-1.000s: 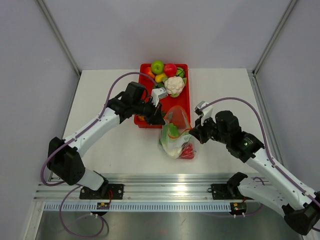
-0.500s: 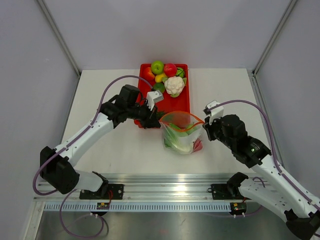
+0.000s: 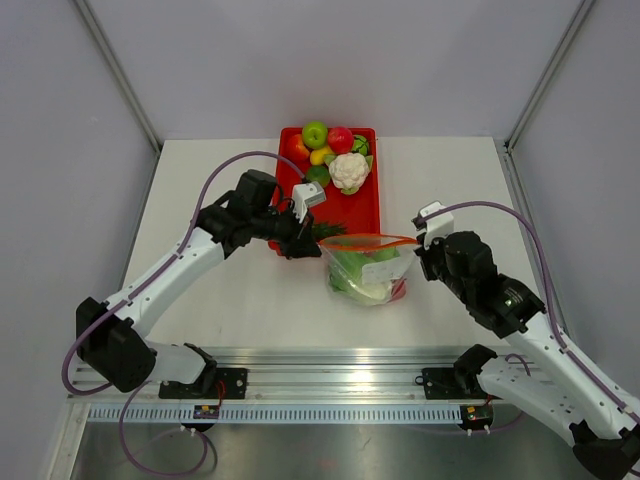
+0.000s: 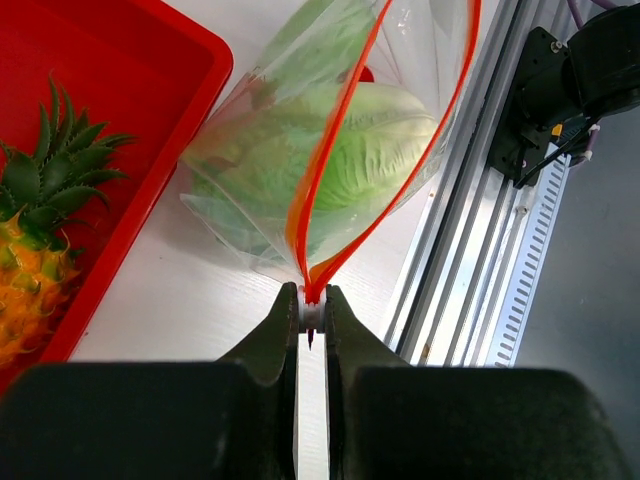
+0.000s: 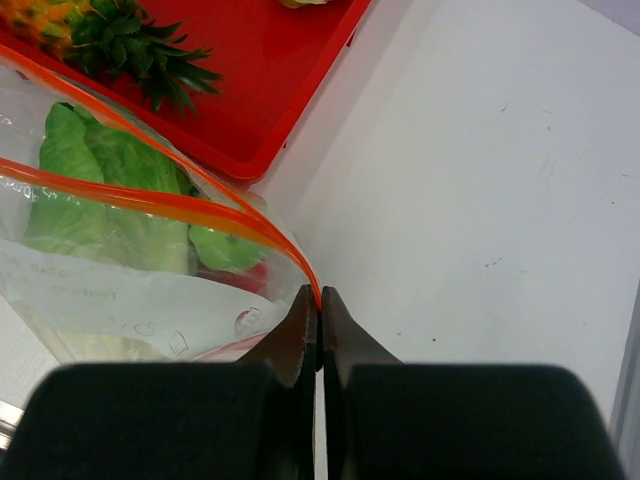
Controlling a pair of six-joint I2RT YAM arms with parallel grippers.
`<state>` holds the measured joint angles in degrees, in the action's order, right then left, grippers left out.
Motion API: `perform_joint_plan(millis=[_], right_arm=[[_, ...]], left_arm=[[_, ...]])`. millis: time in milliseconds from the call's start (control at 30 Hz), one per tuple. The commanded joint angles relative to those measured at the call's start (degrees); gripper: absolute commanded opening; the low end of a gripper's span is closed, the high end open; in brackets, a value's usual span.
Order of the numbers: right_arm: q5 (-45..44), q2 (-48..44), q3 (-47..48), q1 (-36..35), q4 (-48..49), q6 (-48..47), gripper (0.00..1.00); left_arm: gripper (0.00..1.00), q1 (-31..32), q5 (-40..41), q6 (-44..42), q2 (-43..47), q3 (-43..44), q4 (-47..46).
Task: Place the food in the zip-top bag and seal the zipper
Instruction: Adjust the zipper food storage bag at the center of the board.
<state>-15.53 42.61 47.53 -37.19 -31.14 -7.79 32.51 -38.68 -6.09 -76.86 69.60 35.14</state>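
The clear zip-top bag (image 3: 368, 275) hangs stretched between my two grippers, just in front of the red tray. The left gripper (image 3: 314, 238) (image 4: 312, 305) is shut on the left end of the orange-red zipper (image 3: 365, 238) (image 4: 325, 170). The right gripper (image 3: 418, 243) (image 5: 319, 300) is shut on the zipper's (image 5: 150, 203) right end. The two zipper strips run close together, with a narrow gap between them along the middle. Inside the bag lie the lettuce (image 4: 370, 150) (image 5: 90, 190), a green piece (image 5: 225, 250) and a red piece (image 5: 238, 276).
The red tray (image 3: 362, 208) behind the bag holds a white cauliflower (image 3: 349, 170), a green apple (image 3: 315, 133), other toy fruit and a pineapple (image 4: 40, 250). The aluminium rail (image 3: 330, 360) runs along the table's near edge.
The grippers have drawn apart, the left one leftward and the right one rightward. The bag's mouth has gone from a wide loop to a nearly straight, taut line.
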Motion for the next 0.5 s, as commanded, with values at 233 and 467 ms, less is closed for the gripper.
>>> perform_joint_plan(millis=[233, 467], right_arm=[[2.1, -5.3, 1.2, -0.1, -2.2, -0.4, 0.00], [16.7, 2.0, 11.8, -0.1, -12.9, -2.3, 0.40]], left_arm=[[0.00, -0.9, -0.9, 0.9, 2.2, -0.7, -2.7], [0.00, -0.7, -2.4, 2.6, 1.2, 1.4, -2.2]])
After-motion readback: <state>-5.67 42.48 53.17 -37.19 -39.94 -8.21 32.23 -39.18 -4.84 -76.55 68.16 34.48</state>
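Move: Between the hands hangs the food storage bag; its filled lower part lies about 10 cm to the right hand's left, about level fore and aft and some 15 cm below. From that hand the red bin's middle is roughly 29 cm ahead and 21 cm left, the pineapple leaves about 17 cm ahead and 21 cm left. From the left hand the filled part lies about 12 cm right, level fore and aft, 15 cm below. Letting go of the bag's right zipper end, the right hand eases back about 2.5 cm towards its base, rising slightly, then drifts 1.5 cm left with the wrist swinging some 10 degrees counter-clockwise while the fingers open about a third of the way. The left hand stays put, still pinching the left zipper end. ##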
